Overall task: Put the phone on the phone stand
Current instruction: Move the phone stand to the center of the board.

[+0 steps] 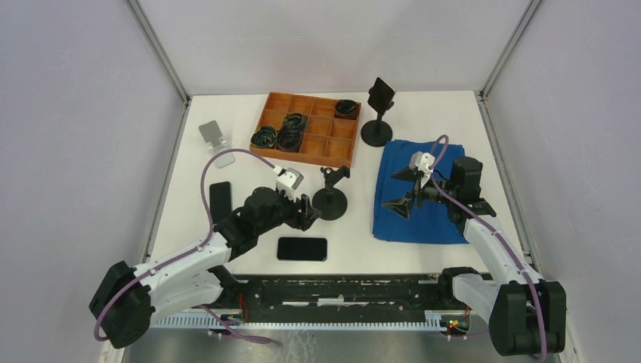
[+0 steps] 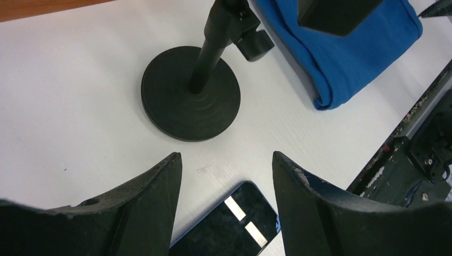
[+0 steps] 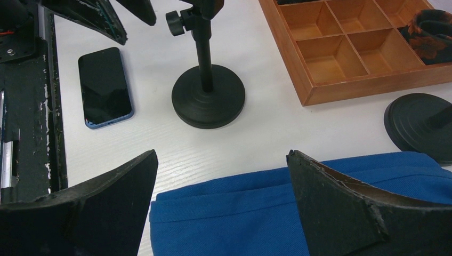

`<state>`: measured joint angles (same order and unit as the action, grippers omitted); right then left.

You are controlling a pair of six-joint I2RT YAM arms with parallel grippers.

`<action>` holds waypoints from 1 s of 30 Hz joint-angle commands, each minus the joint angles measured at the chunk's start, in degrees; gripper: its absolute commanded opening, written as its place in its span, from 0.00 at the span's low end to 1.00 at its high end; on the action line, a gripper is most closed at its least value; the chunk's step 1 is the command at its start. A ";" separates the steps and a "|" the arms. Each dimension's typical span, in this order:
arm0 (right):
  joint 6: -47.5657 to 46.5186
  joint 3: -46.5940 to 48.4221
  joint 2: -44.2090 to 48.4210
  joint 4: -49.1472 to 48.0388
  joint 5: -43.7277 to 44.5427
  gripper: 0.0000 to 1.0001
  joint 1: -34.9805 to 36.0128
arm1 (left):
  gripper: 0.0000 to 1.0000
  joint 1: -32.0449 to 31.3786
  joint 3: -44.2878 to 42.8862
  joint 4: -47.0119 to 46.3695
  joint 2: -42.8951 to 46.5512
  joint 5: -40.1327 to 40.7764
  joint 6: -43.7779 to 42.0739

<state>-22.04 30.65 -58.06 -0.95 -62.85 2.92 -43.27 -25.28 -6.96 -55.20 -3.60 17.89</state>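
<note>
A black phone (image 1: 302, 248) lies flat, screen up, near the table's front edge; it also shows in the wrist views (image 2: 229, 229) (image 3: 104, 88). Just behind it stands a black phone stand (image 1: 330, 203) with a round base (image 2: 191, 93) and a thin post (image 3: 203, 48). My left gripper (image 1: 308, 213) hovers open between phone and stand, jaws apart with nothing in them (image 2: 226, 160). My right gripper (image 1: 399, 190) is open over the blue cloth (image 3: 221, 154), holding nothing.
A folded blue cloth (image 1: 419, 189) lies right of the stand. An orange compartment tray (image 1: 306, 128) with black bands sits behind. A second black stand (image 1: 376, 130) is at the back, a silver stand (image 1: 215, 140) at the back left, another dark phone (image 1: 220, 201) at the left.
</note>
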 commanded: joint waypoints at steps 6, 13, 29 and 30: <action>-1.16 2.32 -0.10 0.14 0.19 0.98 0.34 | 0.44 -0.15 -1.91 -18.09 -13.30 3.25 8.21; -1.25 2.49 -0.10 0.28 0.01 0.98 0.34 | 0.30 -0.02 -3.16 -21.88 -18.55 4.83 11.25; -1.34 2.54 -0.17 0.49 -0.15 0.98 0.39 | 0.29 6.70 -10.58 -25.13 -31.55 -2.37 14.10; -1.34 2.51 -0.15 0.51 -0.15 0.98 0.42 | 0.29 7.19 -11.32 -25.12 -32.05 -2.82 14.18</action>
<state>-22.61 30.70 -58.13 0.08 -62.83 3.01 -38.24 -32.77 -28.40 -85.60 -4.80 30.17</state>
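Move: The phone stand in front of the left hand has its pole about 6 cm ahead and 6 cm to the right, its mid-height a little below the fingers. The phone lies roughly 6 cm back and 3 cm left of this hand, flat on the board some 10 cm below. The second stand is about 30 cm ahead and 20 cm right of it. From the right hand, the near stand is some 22 cm left, 2 cm ahead and 6 cm lower. The left hand brings its fingertips against the lower part of the stand's pole and pushes the stand along. It travels forward about 8 cm and some 4 cm each to the right and down, most of the sideways reach coming early. The fingers draw in from about two-thirds open to under a third on the way, then keep that gap, while the wrist turns around 10 degrees and tips slightly down. ##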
